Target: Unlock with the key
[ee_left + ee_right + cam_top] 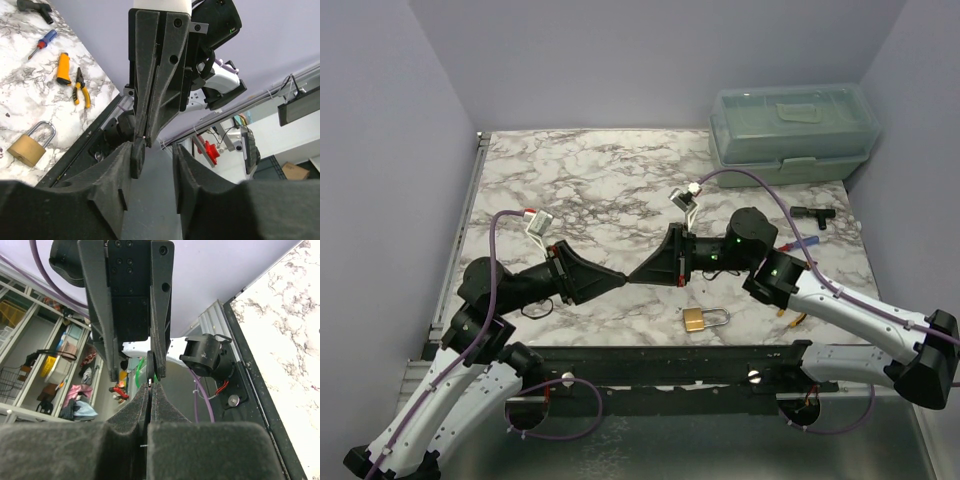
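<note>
A brass padlock (703, 320) (27, 147) with a steel shackle lies on the marble table (600, 180) near its front edge. Both grippers meet tip to tip above the table. My right gripper (640, 276) (150, 386) is shut on the thin metal blade of the key. The key's black round head (150, 366) (137, 158) sticks out past the fingertips. My left gripper (622, 278) (154, 150) stands open around that head. The head rests against one left finger while a clear gap separates it from the other.
A teal toolbox (792, 135) stands at the back right. A screwdriver (44, 42), an orange-handled tool (63, 68), pliers (80, 87) and a black tool (812, 214) lie on the right side. A black cable loop hangs from the left arm.
</note>
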Motion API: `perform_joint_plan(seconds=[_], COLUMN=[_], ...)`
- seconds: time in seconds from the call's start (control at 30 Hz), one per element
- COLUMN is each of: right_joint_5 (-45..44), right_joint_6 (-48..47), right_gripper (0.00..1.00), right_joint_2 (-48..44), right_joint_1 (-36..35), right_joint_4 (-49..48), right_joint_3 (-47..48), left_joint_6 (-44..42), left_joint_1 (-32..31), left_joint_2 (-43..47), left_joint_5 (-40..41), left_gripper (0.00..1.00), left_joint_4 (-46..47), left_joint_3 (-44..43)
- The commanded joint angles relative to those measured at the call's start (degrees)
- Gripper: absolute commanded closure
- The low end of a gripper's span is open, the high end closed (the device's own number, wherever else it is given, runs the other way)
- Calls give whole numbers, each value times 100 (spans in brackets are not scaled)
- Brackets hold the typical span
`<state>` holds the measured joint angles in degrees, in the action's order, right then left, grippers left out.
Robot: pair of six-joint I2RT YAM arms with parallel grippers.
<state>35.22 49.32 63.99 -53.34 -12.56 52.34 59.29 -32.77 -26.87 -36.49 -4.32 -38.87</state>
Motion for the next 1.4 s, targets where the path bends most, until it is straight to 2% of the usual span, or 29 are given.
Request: perform_joint_plan(seconds=[0.0, 0.2, 0.43, 0.6, 0.93, 1.1, 1.23, 1.3, 1.37], right_joint_5=[251, 307, 336, 256, 67, 23, 76, 113, 121], right_joint_6=[38, 86, 122, 80, -41, -137, -131, -126, -108], right_gripper=[100, 100, 100, 100, 100, 100, 100, 100, 100], right_joint_2=[145, 219, 258, 211, 38, 53, 139, 188, 223], right_joint_1=[-27, -27, -27, -27, -21, -18, -18, -18, -19], right_joint_4=[-191, -263, -344, -288, -147, -40, -73, -59, -33], right_joint_3=[151, 130, 128, 121, 134, 223, 233, 246, 264], left_joint_6=[-31, -28, 15, 28, -9, -55, -49, -34, -18], left_joint_1=[-30, -36, -31, -24, -30, -28, -28, -27, -26], left_joint_2=[0, 33, 55, -10, 12, 26, 31, 30, 20], left_joint_5=[-239, -250, -249, -259, -298, -273, -239, -215, -198], left_gripper=[62, 68, 69, 80, 67, 66, 73, 83, 100], left_joint_4=[161, 153, 137, 83, 41, -60, -61, -61, -59], left_joint_3=[1, -11, 58, 15, -72, -79, -78, -62, -57])
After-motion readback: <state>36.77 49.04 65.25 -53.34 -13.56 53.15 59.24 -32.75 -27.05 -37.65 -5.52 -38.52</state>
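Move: The right hand already grips the key, whose black head sticks out some 3 cm to that hand's left at its own height. The head lies between the left hand's half-open fingers, about 1 cm below and 1 cm right of its hand point. From the left hand, the gold padlock lies roughly 18 cm right, 4 cm ahead and 32 cm below; the orange pliers lie about 20 cm right of the padlock, 1 cm farther out. The left fingers close around the key's black head in mid-air: they narrow, ease open a little, then shut down to a slim gap with the head between them. Meanwhile the left hand sinks about 1 cm, and the right keeps its shut grip on the key, drifting only about half a centimetre left towards the left hand. ##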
